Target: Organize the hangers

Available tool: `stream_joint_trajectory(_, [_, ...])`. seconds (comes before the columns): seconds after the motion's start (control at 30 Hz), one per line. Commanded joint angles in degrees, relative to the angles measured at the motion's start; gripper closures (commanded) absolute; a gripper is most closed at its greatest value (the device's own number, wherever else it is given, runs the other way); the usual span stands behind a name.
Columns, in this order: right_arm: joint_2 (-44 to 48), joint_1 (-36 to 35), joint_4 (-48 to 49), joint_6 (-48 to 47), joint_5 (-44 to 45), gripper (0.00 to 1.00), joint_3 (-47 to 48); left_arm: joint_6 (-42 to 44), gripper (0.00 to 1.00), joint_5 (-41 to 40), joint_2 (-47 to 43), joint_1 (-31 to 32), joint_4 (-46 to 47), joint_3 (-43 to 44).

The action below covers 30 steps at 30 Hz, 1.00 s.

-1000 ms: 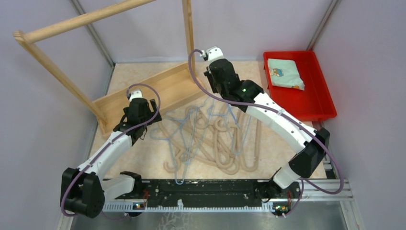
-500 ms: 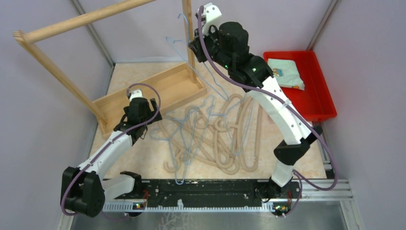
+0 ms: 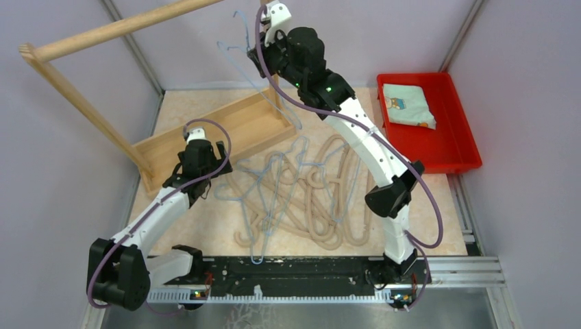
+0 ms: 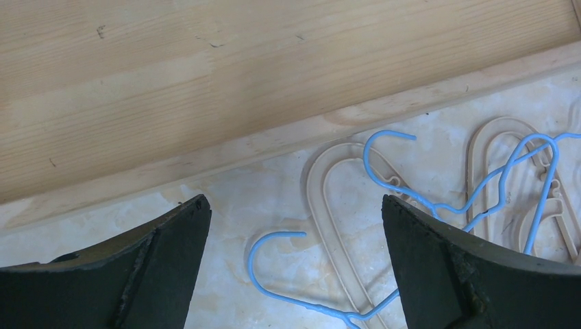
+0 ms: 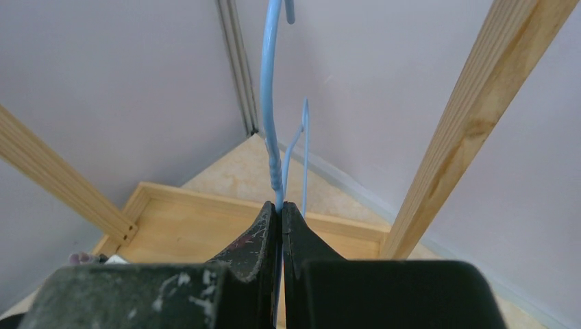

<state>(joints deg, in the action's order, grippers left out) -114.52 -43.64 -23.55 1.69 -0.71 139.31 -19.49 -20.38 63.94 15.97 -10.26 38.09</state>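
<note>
A tangle of hangers (image 3: 301,199), thin light-blue wire ones and thicker beige ones, lies on the table between the arms. My right gripper (image 3: 259,63) is raised high by the wooden rack's upright and is shut on the neck of one light-blue hanger (image 3: 229,46), whose hook rises above the fingers in the right wrist view (image 5: 268,103). My left gripper (image 3: 200,171) hovers low at the pile's left edge, open wide. Below it the left wrist view shows a blue hook (image 4: 257,247) and a beige hanger (image 4: 314,185), with nothing between the fingers.
The tall wooden rack has a slanted rail (image 3: 116,27) at the upper left, an upright post (image 5: 473,116), and a shallow wooden base tray (image 3: 226,130). A red bin (image 3: 445,147) with a folded cloth (image 3: 408,106) stands at the right. Grey walls close in the table.
The right arm has lifted the light-blue hanger off the pile and carried it up and leftward beside the rack's post. The left arm has stayed still and open.
</note>
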Motion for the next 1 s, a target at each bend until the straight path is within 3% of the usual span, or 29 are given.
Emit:
stream_joint_trajectory(0.0, [0.42,0.82,12.12,-0.2,1.16,1.0,4.57,1.17,0.0,0.32,-0.35,-0.25,0.95,1.25])
stream_joint_trajectory(0.37, [-0.99,1.14,19.23,-0.35,0.83,1.0,3.31,0.91,0.0,1.07,2.06,-0.3,1.43,2.63])
stream_joint_trajectory(0.57, [-6.36,1.18,27.05,-1.08,4.52,1.0,5.88,1.28,0.0,2.06,3.03,-0.32,0.67,4.74])
stream_joint_trajectory(0.97, [-16.21,1.26,33.73,-0.93,8.52,1.0,13.25,0.82,0.0,2.83,-0.47,-0.33,-3.81,3.53])
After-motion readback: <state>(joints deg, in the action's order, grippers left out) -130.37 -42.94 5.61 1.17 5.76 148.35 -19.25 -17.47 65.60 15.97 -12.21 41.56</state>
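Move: The spot on the rack's rod that I take the blue hanger to lies about 8 cm ahead of my right hand, 4 cm to its left and 10 cm above. The rack's right post meets the rod roughly 12 cm ahead and 5 cm to the right of this hand, at that same height. The rack's tray has its middle some 4 cm ahead, 15 cm left and 47 cm below. From my left hand, that rod spot is about 14 cm ahead, 9 cm right and 43 cm up. My right hand keeps its shut fingers on the blue hanger's neck and first climbs about 7 cm to carry the hook above the rod, the fingertips tilting up some 20 degrees on the way. Then I reach forward and a little left across the rod and dip about 3.5 cm, bringing the hook down over it, still gripping. ##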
